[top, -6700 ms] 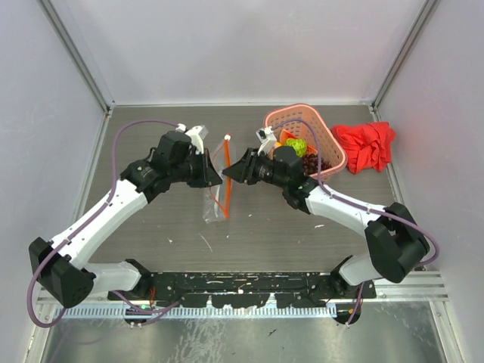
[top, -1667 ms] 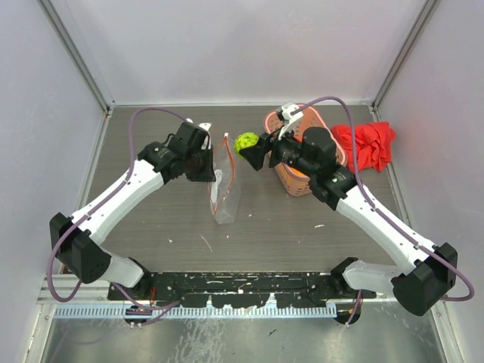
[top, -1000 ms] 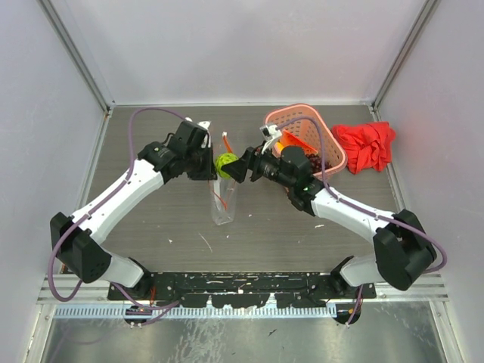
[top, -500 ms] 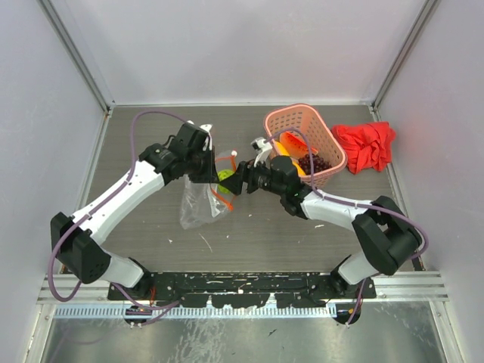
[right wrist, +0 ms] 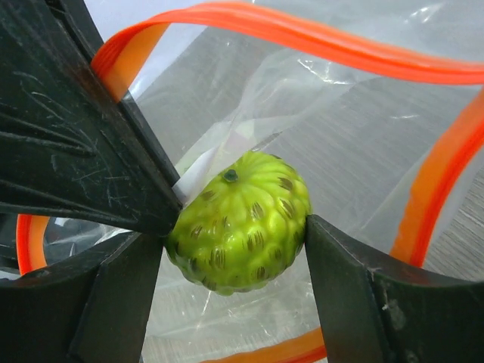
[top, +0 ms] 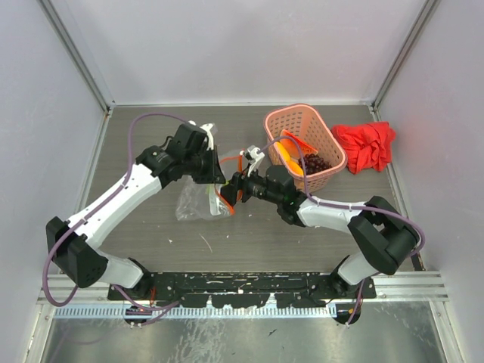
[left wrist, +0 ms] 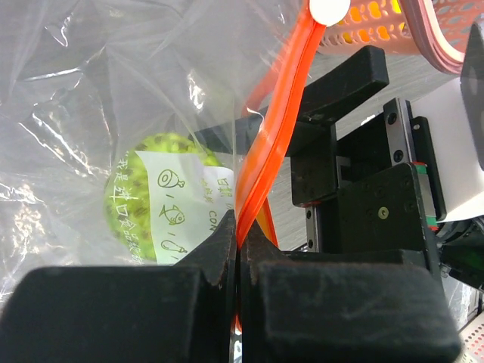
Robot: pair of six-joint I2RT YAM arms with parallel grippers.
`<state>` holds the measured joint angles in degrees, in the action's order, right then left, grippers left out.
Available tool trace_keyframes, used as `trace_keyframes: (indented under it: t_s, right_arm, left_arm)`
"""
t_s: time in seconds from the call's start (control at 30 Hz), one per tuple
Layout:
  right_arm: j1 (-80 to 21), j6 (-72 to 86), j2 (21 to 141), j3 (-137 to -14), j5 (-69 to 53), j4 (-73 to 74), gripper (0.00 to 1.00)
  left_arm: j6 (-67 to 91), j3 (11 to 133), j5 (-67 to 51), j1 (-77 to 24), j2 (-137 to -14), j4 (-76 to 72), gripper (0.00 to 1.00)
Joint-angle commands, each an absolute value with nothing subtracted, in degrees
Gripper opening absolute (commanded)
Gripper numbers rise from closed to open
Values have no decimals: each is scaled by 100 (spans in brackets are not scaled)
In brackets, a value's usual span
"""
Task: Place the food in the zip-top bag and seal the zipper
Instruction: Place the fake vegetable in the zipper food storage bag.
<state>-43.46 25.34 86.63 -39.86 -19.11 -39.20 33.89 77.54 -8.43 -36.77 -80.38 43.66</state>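
Note:
My right gripper (right wrist: 238,234) is shut on the bumpy lime-green ball (right wrist: 240,221), one finger pressing each side, inside the mouth of the clear zip-top bag (top: 198,203). The orange-red zipper (right wrist: 318,38) loops around the ball. My left gripper (left wrist: 240,249) is shut on the zipper (left wrist: 276,128), holding the bag's mouth up. Through the plastic, the left wrist view shows the green ball (left wrist: 151,200). From above, the left gripper (top: 219,175) and right gripper (top: 231,189) meet at the bag's mouth. An orange piece (top: 291,155) and the purple grape bunch (top: 316,162) lie in the basket.
A pink lattice basket (top: 291,110) stands at the back right, just behind my right arm. A crumpled red cloth (top: 365,145) lies to its right. White walls close off the table on three sides.
My right gripper has carried the green ball down and to the left, into the bag's mouth. The bag has swung from hanging upright to bulging out to the left.

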Motion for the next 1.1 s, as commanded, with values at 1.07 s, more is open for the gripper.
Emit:
trace_keyframes:
  t_s: [1.07]
  right_arm:
    - [-4327,814,6351,-6397,-136,1000,100]
  left_arm:
    - [1504,7326,600,-3709,-6528,3684,0]
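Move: The right hand has the green fake vegetable between its fingers inside the bag mouth; the bag's body lies roughly 7 cm to its left, 1 cm back and 3 cm lower, and the food basket some 24 cm right and 14 cm ahead, about level in height. The left hand, shut on the orange zipper edge, has the vegetable about 6 cm below and 1 cm ahead, with no clear sideways offset, and the bag's body about 5 cm left, 1 cm back and 8 cm below. Almost still at first, the right hand opens its fingers fully and lets go of the fake vegetable, then rises about 14 cm, drawing some 6 cm to the right, out of the bag mouth and rolling a little. Meanwhile the left hand keeps its pinch on the zipper edge and carries the bag about 6 cm left and 4 cm up, turning roughly 20 degrees. ##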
